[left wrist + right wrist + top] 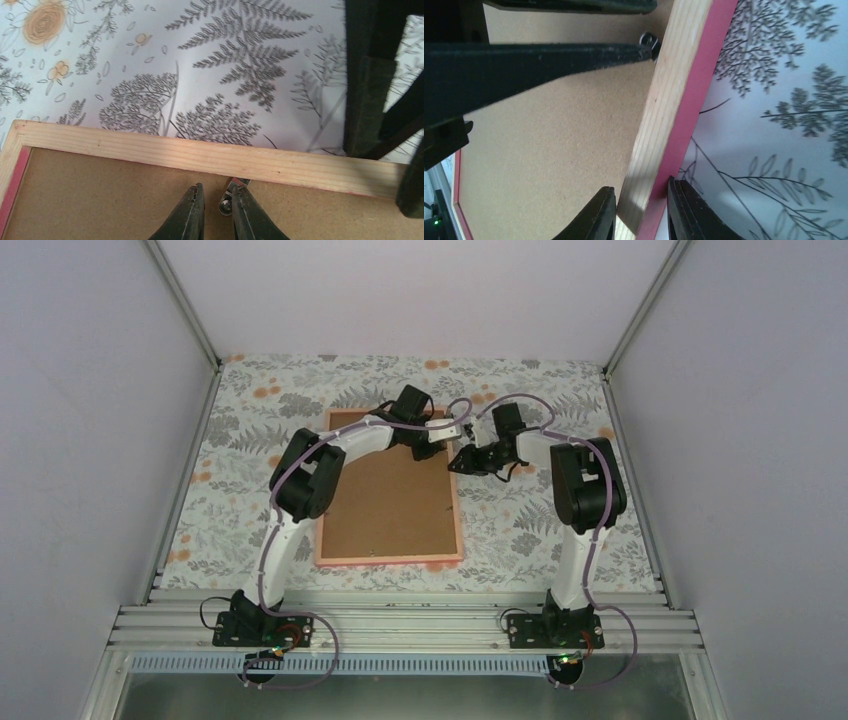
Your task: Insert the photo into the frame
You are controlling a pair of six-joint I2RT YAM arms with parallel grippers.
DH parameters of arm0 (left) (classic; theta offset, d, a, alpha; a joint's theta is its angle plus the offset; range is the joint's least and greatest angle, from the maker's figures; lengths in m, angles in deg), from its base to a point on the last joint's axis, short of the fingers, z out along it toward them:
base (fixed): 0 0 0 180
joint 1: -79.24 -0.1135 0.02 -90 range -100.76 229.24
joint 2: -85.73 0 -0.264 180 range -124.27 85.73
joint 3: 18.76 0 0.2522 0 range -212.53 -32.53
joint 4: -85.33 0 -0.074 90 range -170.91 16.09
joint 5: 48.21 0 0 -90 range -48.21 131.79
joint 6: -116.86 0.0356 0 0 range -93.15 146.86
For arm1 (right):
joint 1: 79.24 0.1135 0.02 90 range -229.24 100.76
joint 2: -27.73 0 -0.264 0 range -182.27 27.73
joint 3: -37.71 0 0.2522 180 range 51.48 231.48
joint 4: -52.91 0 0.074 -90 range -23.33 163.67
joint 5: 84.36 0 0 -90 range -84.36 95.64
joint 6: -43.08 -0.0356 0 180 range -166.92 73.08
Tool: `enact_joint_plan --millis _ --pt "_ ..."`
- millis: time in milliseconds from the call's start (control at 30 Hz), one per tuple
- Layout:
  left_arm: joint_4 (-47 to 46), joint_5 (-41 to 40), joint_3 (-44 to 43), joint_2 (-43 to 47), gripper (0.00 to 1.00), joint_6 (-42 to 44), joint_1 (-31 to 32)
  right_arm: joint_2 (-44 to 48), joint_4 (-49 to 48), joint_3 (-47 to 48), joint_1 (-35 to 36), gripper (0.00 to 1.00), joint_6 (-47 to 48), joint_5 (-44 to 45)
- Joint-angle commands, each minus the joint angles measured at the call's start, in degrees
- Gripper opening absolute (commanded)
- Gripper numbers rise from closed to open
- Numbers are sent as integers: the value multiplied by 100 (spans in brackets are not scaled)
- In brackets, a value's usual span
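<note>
The pink frame (388, 562) lies face down on the table with the brown backing board (385, 500) set in it. The photo is hidden. My left gripper (440, 436) hovers over the board near the frame's far right corner. In the left wrist view its jaws (216, 192) stand narrowly open beside a small metal tab (226, 204), just inside the wooden rail (150, 147). My right gripper (462, 460) straddles the frame's right rail (674, 95) and is shut on it (640, 192), one finger on the inner wood, one on the pink outer side.
The table carries a leaf-and-flower patterned cloth (540, 530). White walls enclose it on the left, right and back. The right gripper's dark fingers (367, 100) show close at the right of the left wrist view. The two arms nearly touch at the frame's corner.
</note>
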Motion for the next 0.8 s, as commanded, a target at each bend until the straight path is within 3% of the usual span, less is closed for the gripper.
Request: enact_joint_plan --millis 0,167,333,633,767 --pt "348 -474 -451 -603 16 -188 34 -44 -56 -116 -7 26 -105 -62" --pt "566 -420 -962 -740 17 -182 -6 -4 -73 -101 -47 27 -163 -79" --pt "810 -335 -1213 -250 27 -205 -89 249 -122 -52 -216 35 -223 -163" --pt "624 -29 1686 2451 45 -15 176 1358 -48 -358 -738 68 -28 -303" --pt "731 -66 2967 3598 47 -68 654 1964 16 -796 -906 76 62 -378"
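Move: The metal clip on the frame's right inner edge sits right at the left fingertips, 0 cm ahead and about 1 cm to their right. From the left hand, the frame's far right corner is some 9 cm ahead and 2 cm right, and the next clip on that edge about 16 cm back and level sideways. The right hand straddles the right rail, directly at its fingers; the first clip lies roughly 7 cm ahead and 1 cm left of it. The clip by the right rail, already at the left fingertips, is pushed on forward and slightly right by about 2.5 cm, while the right hand, fingers astride the rail, follows about 1 cm forward and right. Then both open and leave: the left backs off some 11 cm, rising and going left over the board, and the right lifts about 8 cm and draws right, opening wide and tilting slightly. ##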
